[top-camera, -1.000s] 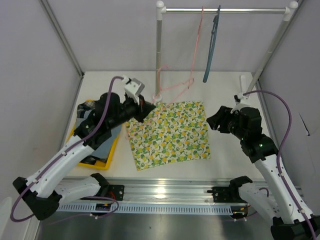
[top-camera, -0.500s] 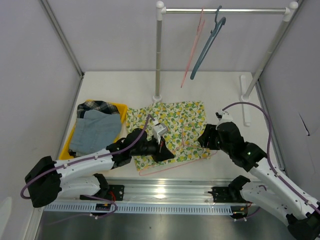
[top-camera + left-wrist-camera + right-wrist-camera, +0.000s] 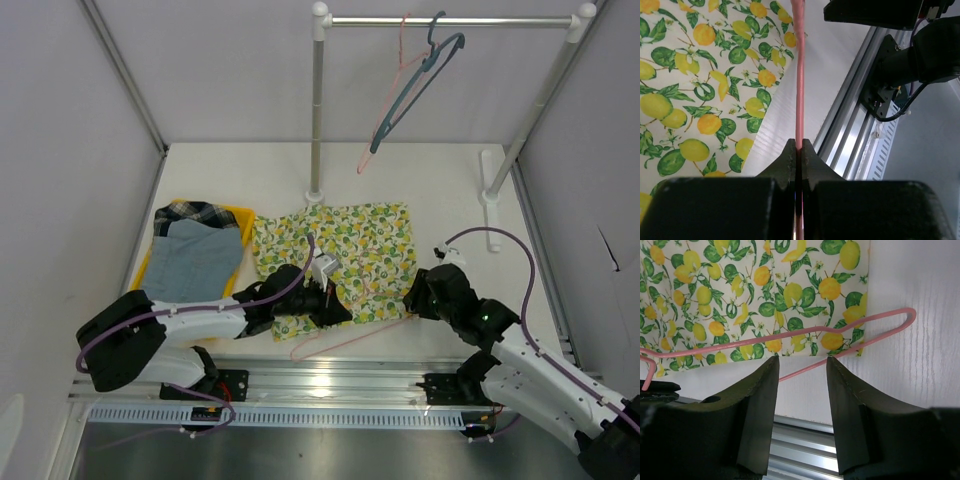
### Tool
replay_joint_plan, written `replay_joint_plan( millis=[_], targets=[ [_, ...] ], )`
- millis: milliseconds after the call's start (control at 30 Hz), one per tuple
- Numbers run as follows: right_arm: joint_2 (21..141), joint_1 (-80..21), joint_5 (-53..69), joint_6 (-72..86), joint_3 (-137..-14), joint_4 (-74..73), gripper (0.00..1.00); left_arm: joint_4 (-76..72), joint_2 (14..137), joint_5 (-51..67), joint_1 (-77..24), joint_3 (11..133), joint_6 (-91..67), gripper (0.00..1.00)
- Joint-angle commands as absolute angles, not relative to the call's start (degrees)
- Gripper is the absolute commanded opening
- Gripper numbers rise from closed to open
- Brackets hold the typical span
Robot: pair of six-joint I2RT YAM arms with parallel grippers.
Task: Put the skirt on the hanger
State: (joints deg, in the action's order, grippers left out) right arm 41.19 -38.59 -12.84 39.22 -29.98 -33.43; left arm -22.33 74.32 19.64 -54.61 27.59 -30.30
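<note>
The lemon-print skirt (image 3: 345, 262) lies flat on the white table. A thin pink hanger (image 3: 355, 337) lies across the skirt's near edge, partly on the cloth and partly on the bare table. My left gripper (image 3: 335, 305) is low over the skirt's near left part. In the left wrist view it (image 3: 796, 145) is shut on the hanger's wire (image 3: 800, 75), with the skirt (image 3: 700, 75) to its left. My right gripper (image 3: 418, 302) is at the hanger's right end. In its wrist view it (image 3: 802, 362) is open, and the hanger's lower wire (image 3: 805, 369) runs just in front of the fingertips, off the skirt (image 3: 740, 290).
A yellow tray (image 3: 240, 215) at the left holds a blue denim shirt (image 3: 195, 262) and a plaid shirt (image 3: 190, 213). A second pink hanger (image 3: 385, 110) and a blue-grey hanger (image 3: 420, 80) hang tilted on the rack rail. The rack pole (image 3: 316, 110) stands behind the skirt. An aluminium rail (image 3: 330, 378) runs along the near edge.
My left arm brought the pink hanger from beside the rack pole down to the skirt's near edge. My right arm came in low to the hanger's end, jaws narrowing. The rail hangers swung.
</note>
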Motion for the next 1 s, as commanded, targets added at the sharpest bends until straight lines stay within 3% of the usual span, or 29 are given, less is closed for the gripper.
replay_joint_plan(
  millis=[0, 467, 967],
  targets=[
    [42.4, -39.3, -14.8, 41.7, -28.1, -30.1, 0.48, -29.5, 76.2, 19.5, -54.7, 25.5, -32.4, 0.0],
    [46.8, -39.3, -15.5, 43.3, -22.0, -23.8, 0.49, -36.4, 79.4, 25.8, -54.4, 22.6, -34.9, 0.0],
    [46.2, -39.6, -17.8, 42.6, -23.0, -26.9, 0.54, -48.9, 86.0, 35.3, -50.2, 21.7, -43.3, 0.0]
  ],
)
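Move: The right hand, half open, stands about 7 cm above the skirt's near right corner, which lies some 4 cm to its right and 1 cm back. The pink hanger's right end is about 8 cm to its right, 4 cm ahead and 5 cm below; the skirt's middle is roughly 19 cm left and 10 cm ahead. From the left hand, which already holds the hanger near its hook, that corner lies about 20 cm right, 2 cm back and 7 cm lower. The right hand sinks almost straight down, about 6 cm, towards the skirt's near edge just left of its near right corner, then stops there low beside the hanger's upper bar with its fingers still half open, pinching nothing. Meanwhile the left hand keeps its grip on the pink hanger by the neck, lowers it some 2 cm over the near edge and eases slightly back, its wrist rolling about 10 degrees. ##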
